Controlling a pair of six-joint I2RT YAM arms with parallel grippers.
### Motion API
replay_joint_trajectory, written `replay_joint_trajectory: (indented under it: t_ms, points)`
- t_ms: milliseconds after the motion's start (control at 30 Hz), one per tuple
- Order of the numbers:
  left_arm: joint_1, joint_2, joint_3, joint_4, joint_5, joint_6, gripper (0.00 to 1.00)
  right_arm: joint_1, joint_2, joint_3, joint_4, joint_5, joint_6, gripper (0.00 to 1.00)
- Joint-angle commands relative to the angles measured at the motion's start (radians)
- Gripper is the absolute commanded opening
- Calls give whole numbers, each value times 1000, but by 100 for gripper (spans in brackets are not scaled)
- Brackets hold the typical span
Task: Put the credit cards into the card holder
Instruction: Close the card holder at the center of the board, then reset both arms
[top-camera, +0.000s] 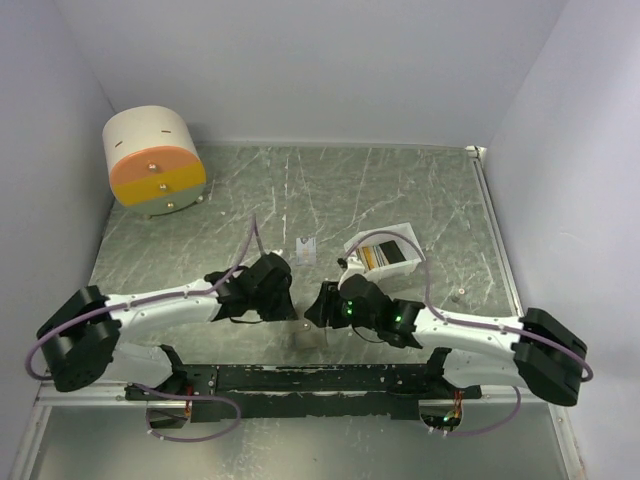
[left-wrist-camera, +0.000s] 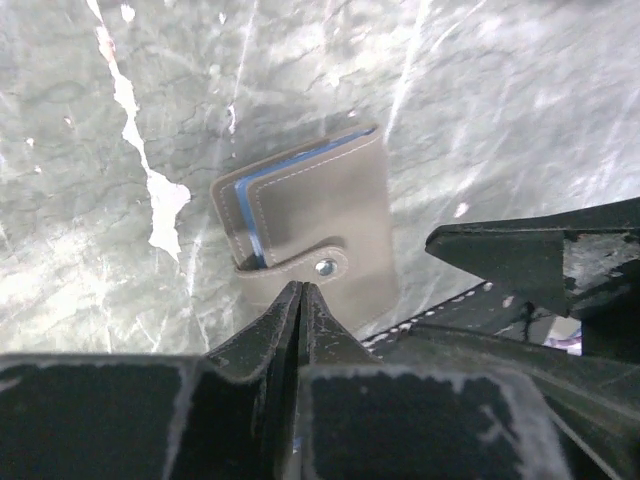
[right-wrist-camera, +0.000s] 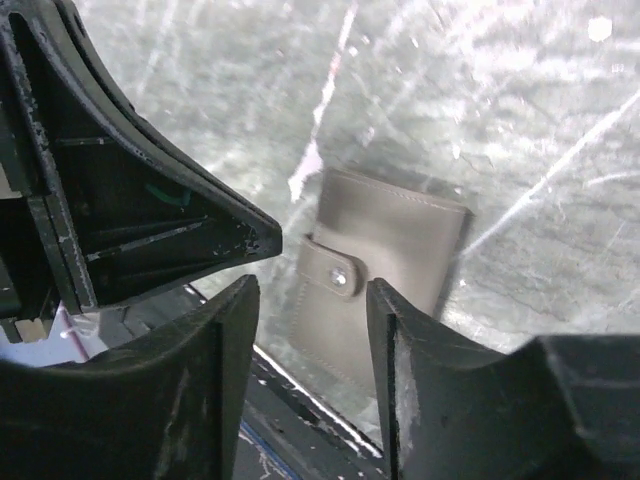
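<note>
The card holder (left-wrist-camera: 310, 225) lies closed on the table, taupe-grey, its snap tab (left-wrist-camera: 322, 267) fastened and a blue edge showing. It also appears below my right gripper (right-wrist-camera: 312, 292) as the wallet (right-wrist-camera: 385, 265), near the table's front edge. My left gripper (left-wrist-camera: 302, 290) is shut with nothing in it, its tips just over the tab. My right gripper stands open and empty near the holder's tab. From above, both grippers (top-camera: 287, 300) (top-camera: 318, 305) meet over the holder (top-camera: 309, 338). A pale credit card (top-camera: 307, 250) lies on the table; others stand in a white slotted tray (top-camera: 403, 236).
A large cream-and-orange drum (top-camera: 153, 160) stands at the back left. White walls close in the table on three sides. The black mounting rail (top-camera: 300, 380) runs along the near edge, right below the holder.
</note>
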Motion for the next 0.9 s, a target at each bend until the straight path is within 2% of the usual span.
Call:
replay_joint_trajectory:
  t_ms: [0,167,200,233,267,300,400,633,867]
  points:
    - [-5,-109,90,-152,-108,29,16,3,-104,67,-136,57,-51,53]
    - [-5,-233,151,-188,-141,71,39,2,-206,135,-245,91,-118,79]
    - [-5,-264,158,-187,-145,73,44,3,-225,156,-268,90,-137,88]
    - [-5,-293,161,-174,-138,82,57,2,-243,179,-298,96,-154,98]
    - [-5,-323,163,-158,-130,90,93,2,-261,209,-325,111,-169,100]
    - [-6,-357,168,-152,-129,96,99,3,-276,234,-352,124,-184,100]
    - [-5,-414,208,-177,-139,131,100,2,-312,306,-442,192,-190,100]
    - [-6,-545,266,-217,-165,268,100,3,-295,512,-772,486,-86,100]
    - [-5,-638,281,-295,-243,272,100,3,-368,550,-829,561,-88,100]
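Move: The closed card holder lies right under both grippers: its middle is about 3 cm to the right of the left hand, 2 cm back and 3 cm below, and for the right hand some 2 cm back, neither left nor right, and 5 cm below. From the right hand, the loose card is roughly 17 cm ahead and 1 cm left, 6 cm down; the white tray stands about 17 cm ahead and 20 cm right, 4 cm lower. Bring both grippers straight up and away from the closed card holder, the left by about 24 cm and the right by about 19 cm, opening both wide on the way. Late in the rise, draw them apart, left gripper to the left and right gripper to the right and a little forward, while both wrists tip the fingers up from the board and the right also turns clockwise. ##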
